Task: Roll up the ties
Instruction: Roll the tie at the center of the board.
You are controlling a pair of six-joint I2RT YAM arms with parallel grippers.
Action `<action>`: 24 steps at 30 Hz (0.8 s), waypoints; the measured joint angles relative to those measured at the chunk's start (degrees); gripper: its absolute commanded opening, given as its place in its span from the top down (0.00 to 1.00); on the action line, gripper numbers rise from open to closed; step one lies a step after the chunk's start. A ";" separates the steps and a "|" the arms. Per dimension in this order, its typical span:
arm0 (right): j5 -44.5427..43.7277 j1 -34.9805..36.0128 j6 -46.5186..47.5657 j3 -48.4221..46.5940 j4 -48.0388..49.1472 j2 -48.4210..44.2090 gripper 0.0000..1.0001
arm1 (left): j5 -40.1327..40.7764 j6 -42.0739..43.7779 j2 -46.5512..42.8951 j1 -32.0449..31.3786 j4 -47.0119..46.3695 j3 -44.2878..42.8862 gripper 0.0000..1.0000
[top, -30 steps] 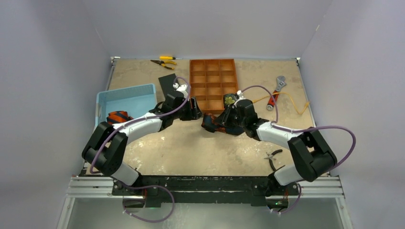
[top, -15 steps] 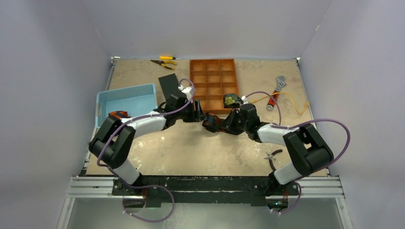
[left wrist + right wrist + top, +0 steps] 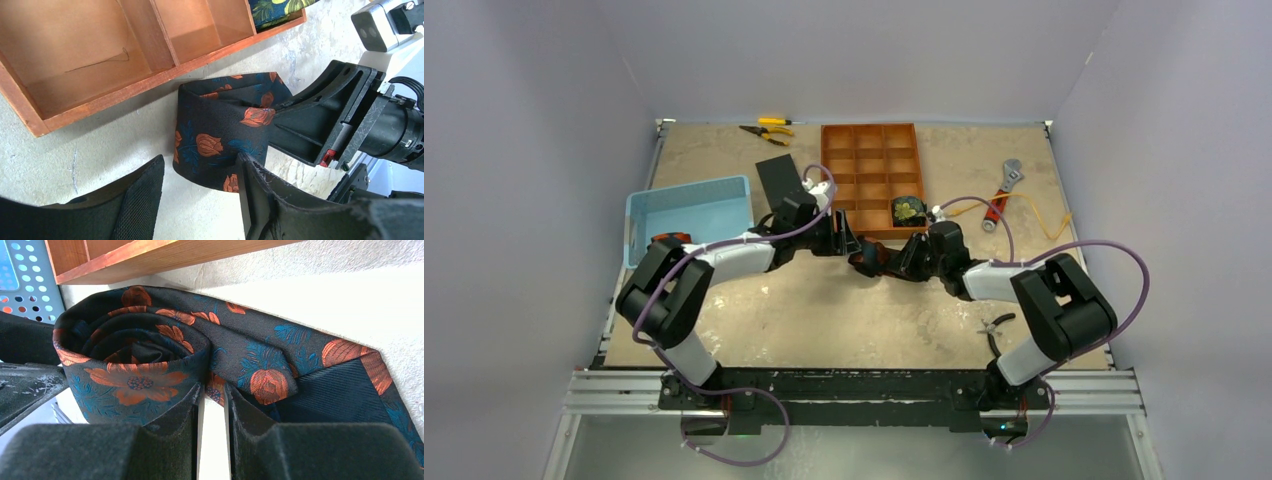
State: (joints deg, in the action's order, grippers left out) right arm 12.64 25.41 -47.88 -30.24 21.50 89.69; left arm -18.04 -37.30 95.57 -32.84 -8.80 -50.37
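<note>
A dark tie (image 3: 869, 262) with orange flowers and blue leaves lies partly rolled on the table, just in front of the orange tray (image 3: 871, 175). In the right wrist view its roll (image 3: 140, 360) sits to the left and a loose tail runs off to the right. My right gripper (image 3: 212, 387) is shut on a fold of this tie at the base of the roll. In the top view the right gripper (image 3: 902, 262) sits on the tie's right. The left gripper (image 3: 200, 162) stands open around the roll's (image 3: 220, 135) near edge. A green-gold rolled tie (image 3: 908, 210) rests in a tray compartment.
A blue basket (image 3: 689, 205) stands at the left, with another rolled tie (image 3: 669, 240) at its near corner. A black pad (image 3: 776, 175) lies beside the tray. Yellow pliers (image 3: 767, 128), a wrench (image 3: 1004, 185), a yellow cord (image 3: 1039, 215) and small pliers (image 3: 996, 325) lie around.
My left gripper has moved right, up to the tie roll. The right arm has moved lower and slightly right, holding the tie.
</note>
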 measured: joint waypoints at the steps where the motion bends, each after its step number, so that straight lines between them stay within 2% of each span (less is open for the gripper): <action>1: 0.02 -0.02 0.02 0.00 0.04 0.00 0.75 | 0.00 0.00 0.02 -0.24 -0.20 0.00 0.47; 3: 0.11 -0.04 0.13 0.00 0.17 0.04 0.75 | 0.15 0.04 0.00 -0.74 -0.13 -0.11 0.48; 5: 0.11 -0.04 0.15 0.00 0.13 0.04 0.70 | 0.55 0.31 0.02 -1.64 0.55 -0.68 0.48; 10: -1.97 -0.04 0.42 0.11 -3.48 -3.67 0.42 | 1.92 1.38 0.11 -3.93 1.88 -3.39 0.48; 13: -4.20 -0.04 0.90 0.44 -7.48 -9.77 0.33 | 2.73 2.01 0.11 -4.15 2.40 -3.87 0.48; 19: -5.53 -0.09 1.49 0.35 -11.41 -20.35 0.28 | 4.00 2.69 0.11 -4.24 3.78 -3.87 0.49; 24: -3.91 -0.07 1.51 -3.10 -13.49 -17.14 0.27 | 4.50 2.69 0.13 -4.66 3.72 -3.87 0.49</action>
State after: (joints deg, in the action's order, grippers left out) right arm 8.73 25.34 -46.37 -33.34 8.01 72.55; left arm -13.54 -34.61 95.70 -37.50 -5.08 -54.24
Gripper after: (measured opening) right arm 0.720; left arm 0.514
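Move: The tie's roll lies about 5 cm to the left hand's right, 2 cm back and 5 cm below. From the right hand the roll is some 5 cm to the left, level with it both ahead and in height. The orange tray's middle is about 15 cm beyond the roll, and the green tie in its near corner sits 10 cm straight ahead of the right hand; the rolled tie's flat tail lies 3 cm to that hand's right, 2 cm back and 2 cm lower. After a brief pause low at the roll's right side, the right hand comes free of the tie and rises about 8 cm, opening its fingers from a narrow gap to nearly three quarters and tipping them up some 10 degrees, with a small swing to its right that partly returns. The left hand meanwhile edges about 2 cm to the right and 1 cm up, to the roll's left side, fingers still half open, their tips seeming to touch it by the end. ##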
